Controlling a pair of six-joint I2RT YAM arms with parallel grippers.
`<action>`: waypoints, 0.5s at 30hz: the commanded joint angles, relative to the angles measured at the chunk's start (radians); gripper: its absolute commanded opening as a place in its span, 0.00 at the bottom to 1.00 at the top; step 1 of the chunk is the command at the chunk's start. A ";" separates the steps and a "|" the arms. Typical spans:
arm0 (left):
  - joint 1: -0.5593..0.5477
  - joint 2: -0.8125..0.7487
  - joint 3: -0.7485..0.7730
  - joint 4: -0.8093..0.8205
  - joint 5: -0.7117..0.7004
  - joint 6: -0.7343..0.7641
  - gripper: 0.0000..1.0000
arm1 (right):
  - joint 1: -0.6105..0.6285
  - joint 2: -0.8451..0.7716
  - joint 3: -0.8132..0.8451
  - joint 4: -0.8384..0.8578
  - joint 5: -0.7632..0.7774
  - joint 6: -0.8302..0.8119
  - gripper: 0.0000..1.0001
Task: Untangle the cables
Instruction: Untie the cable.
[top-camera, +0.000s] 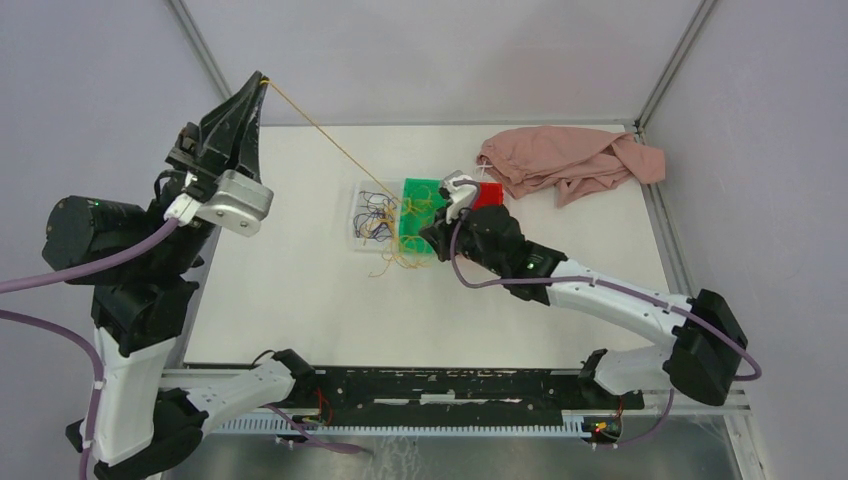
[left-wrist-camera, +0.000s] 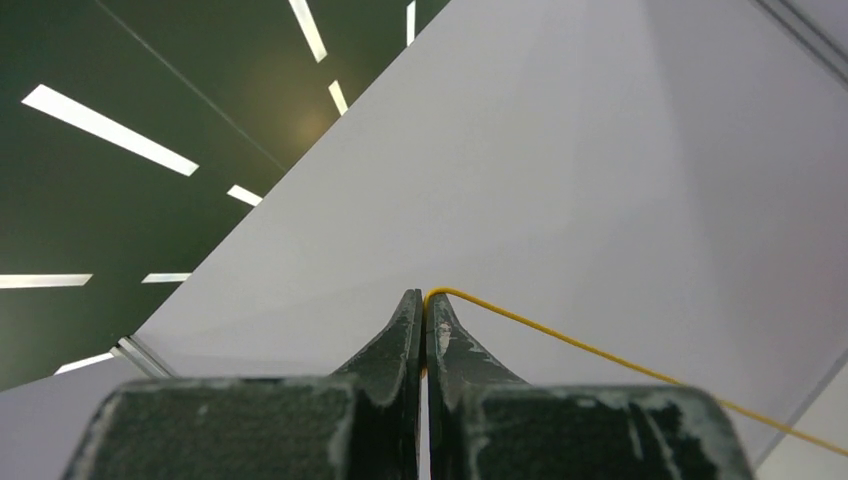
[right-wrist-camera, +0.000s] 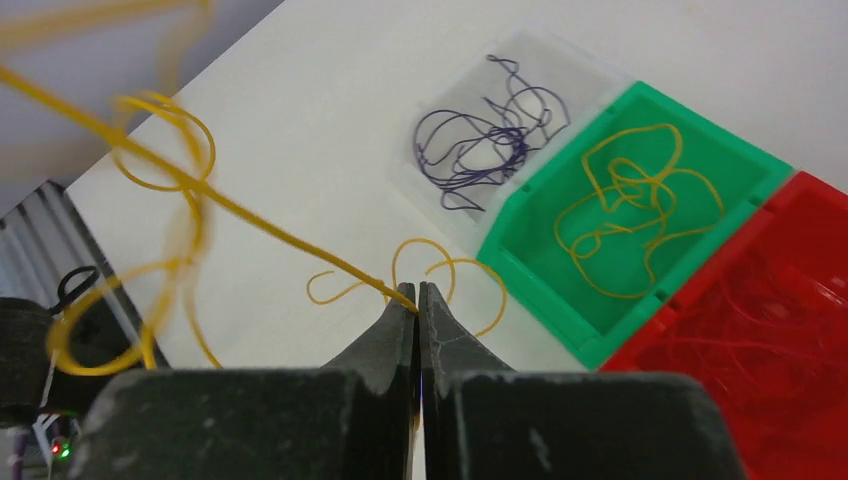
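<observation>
A yellow cable (top-camera: 320, 130) runs taut from my raised left gripper (top-camera: 262, 80) at the upper left down to the bins. In the left wrist view the left gripper (left-wrist-camera: 425, 298) is shut on this yellow cable (left-wrist-camera: 600, 352). My right gripper (top-camera: 428, 238) is low at the front of the green bin (top-camera: 418, 188). It is shut (right-wrist-camera: 418, 290) on a yellow cable (right-wrist-camera: 250, 215) among loose yellow loops (right-wrist-camera: 450, 270) above the table. Purple cables (right-wrist-camera: 480, 145) lie in a clear bin (right-wrist-camera: 560, 60), yellow cables (right-wrist-camera: 630, 205) in the green bin (right-wrist-camera: 530, 245), red cables (right-wrist-camera: 790, 350) in a red bin (right-wrist-camera: 690, 345).
A pink cloth (top-camera: 570, 160) lies crumpled at the back right of the white table (top-camera: 290, 300). The three bins sit side by side mid-table, with the clear bin (top-camera: 362, 232) on the left and the red bin (top-camera: 490, 195) on the right. Grey walls enclose the table.
</observation>
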 joint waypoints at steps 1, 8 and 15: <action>-0.003 0.035 0.102 0.209 -0.160 0.123 0.03 | -0.079 -0.127 -0.191 -0.012 0.127 0.096 0.01; -0.004 0.073 0.192 0.359 -0.215 0.272 0.03 | -0.093 -0.404 -0.355 -0.191 0.250 0.150 0.01; -0.004 0.137 0.326 0.392 -0.231 0.281 0.03 | -0.096 -0.500 -0.387 -0.262 0.192 0.137 0.07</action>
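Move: Both hands already pinch the yellow cable. Its loose bunch of loops hangs about 5 cm left of the right hand, level with it front to back and some 5 cm lower. From that hand the green box lies roughly 22 cm ahead and 22 cm below, with the red box 13 cm to the right of the green one. From the high left hand, the bunch is about 8 cm ahead, 16 cm right and 47 cm below; the clear box is 30 cm ahead, 8 cm right, 64 cm below. Rightward, the right hand sweeps about 11 cm, away from the cable end in the left hand, dipping slightly before rising a few centimetres and turning some 20 degrees with a clockwise part. The left hand goes about 5 cm forward, then climbs a little, turning counter-clockwise by 10 degrees. Both stay shut on the yellow cable, pulling its strand between them. ##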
